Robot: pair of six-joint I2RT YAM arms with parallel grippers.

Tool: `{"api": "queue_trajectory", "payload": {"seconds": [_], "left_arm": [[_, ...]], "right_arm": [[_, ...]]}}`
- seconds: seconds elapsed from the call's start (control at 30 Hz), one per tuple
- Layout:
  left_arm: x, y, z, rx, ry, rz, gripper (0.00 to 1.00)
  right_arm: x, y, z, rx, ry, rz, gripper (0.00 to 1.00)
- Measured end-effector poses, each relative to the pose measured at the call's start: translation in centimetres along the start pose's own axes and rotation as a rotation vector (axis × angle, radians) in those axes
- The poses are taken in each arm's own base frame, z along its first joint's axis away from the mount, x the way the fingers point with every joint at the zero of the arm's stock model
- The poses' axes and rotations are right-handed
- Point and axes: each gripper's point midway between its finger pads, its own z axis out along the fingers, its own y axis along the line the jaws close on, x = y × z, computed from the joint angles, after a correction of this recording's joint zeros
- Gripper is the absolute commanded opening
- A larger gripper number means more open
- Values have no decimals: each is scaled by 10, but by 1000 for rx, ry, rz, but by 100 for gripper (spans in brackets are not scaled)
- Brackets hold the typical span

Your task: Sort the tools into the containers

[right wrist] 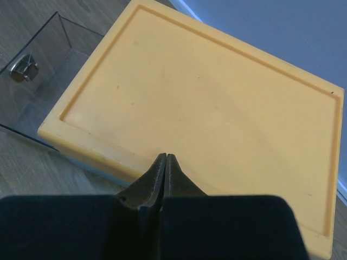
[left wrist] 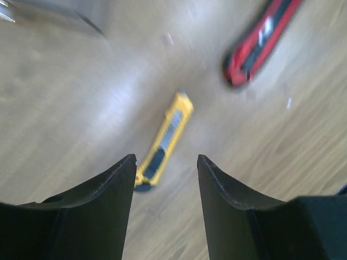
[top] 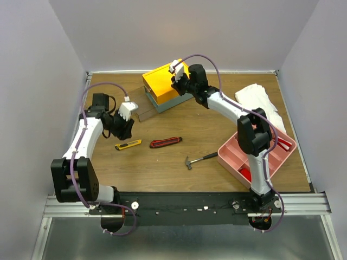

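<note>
A yellow utility knife (top: 128, 144) (left wrist: 165, 138) lies on the wooden table, and a red utility knife (top: 165, 142) (left wrist: 260, 38) lies to its right. A black-handled mini hammer (top: 198, 160) rests nearer the middle. My left gripper (top: 123, 130) (left wrist: 165, 160) hovers open just above the yellow knife's near end, with nothing between its fingers. The container (top: 162, 84) (right wrist: 206, 103) with the yellow top stands at the back, and one clear drawer (top: 143, 111) (right wrist: 38, 81) is pulled out towards the left. My right gripper (top: 178, 81) (right wrist: 165, 157) is shut and empty over the yellow top's near edge.
A pink tray (top: 223, 160) sits at the right front, partly hidden by the right arm, with something red (top: 245, 173) in it. A white cloth (top: 260, 100) lies at the back right. Grey walls close in the table on three sides.
</note>
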Motion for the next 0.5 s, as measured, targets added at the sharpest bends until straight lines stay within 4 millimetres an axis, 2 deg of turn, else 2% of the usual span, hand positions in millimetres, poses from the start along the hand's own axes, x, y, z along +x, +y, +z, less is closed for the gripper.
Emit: {"api": "queue_trajectory", "payload": {"seconds": [0.1, 0.17, 0.5], "left_arm": [[40, -9, 11, 48, 105, 96, 58], [52, -11, 17, 62, 139, 160, 58], [73, -5, 54, 112, 230, 328, 59]], "right_arm": [[0, 0, 0, 1, -2, -3, 8], [0, 1, -1, 1, -5, -9, 8], [-2, 11, -3, -15, -5, -42, 8]]}}
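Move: The yellow cutter lies on the table under the left hand, about 12 cm below and some 3 cm back, level with it sideways. The red cutter is about 17 cm to the right and 2 cm back of the hand, also on the table. The open clear drawer sits roughly 16 cm ahead and 6 cm right. From the right hand, the yellow cutter is about 23 cm back, 21 cm left and 16 cm lower. Down onto the yellow cutter goes the open left hand, sinking about 9 cm and easing back a couple of centimetres, most of that early on. Meanwhile its wrist turns clockwise by some 20 degrees and rolls its left side up a little, bringing the gap between the fingers more in line with the cutter's handle. The fingers stay open and stop short of touching. ##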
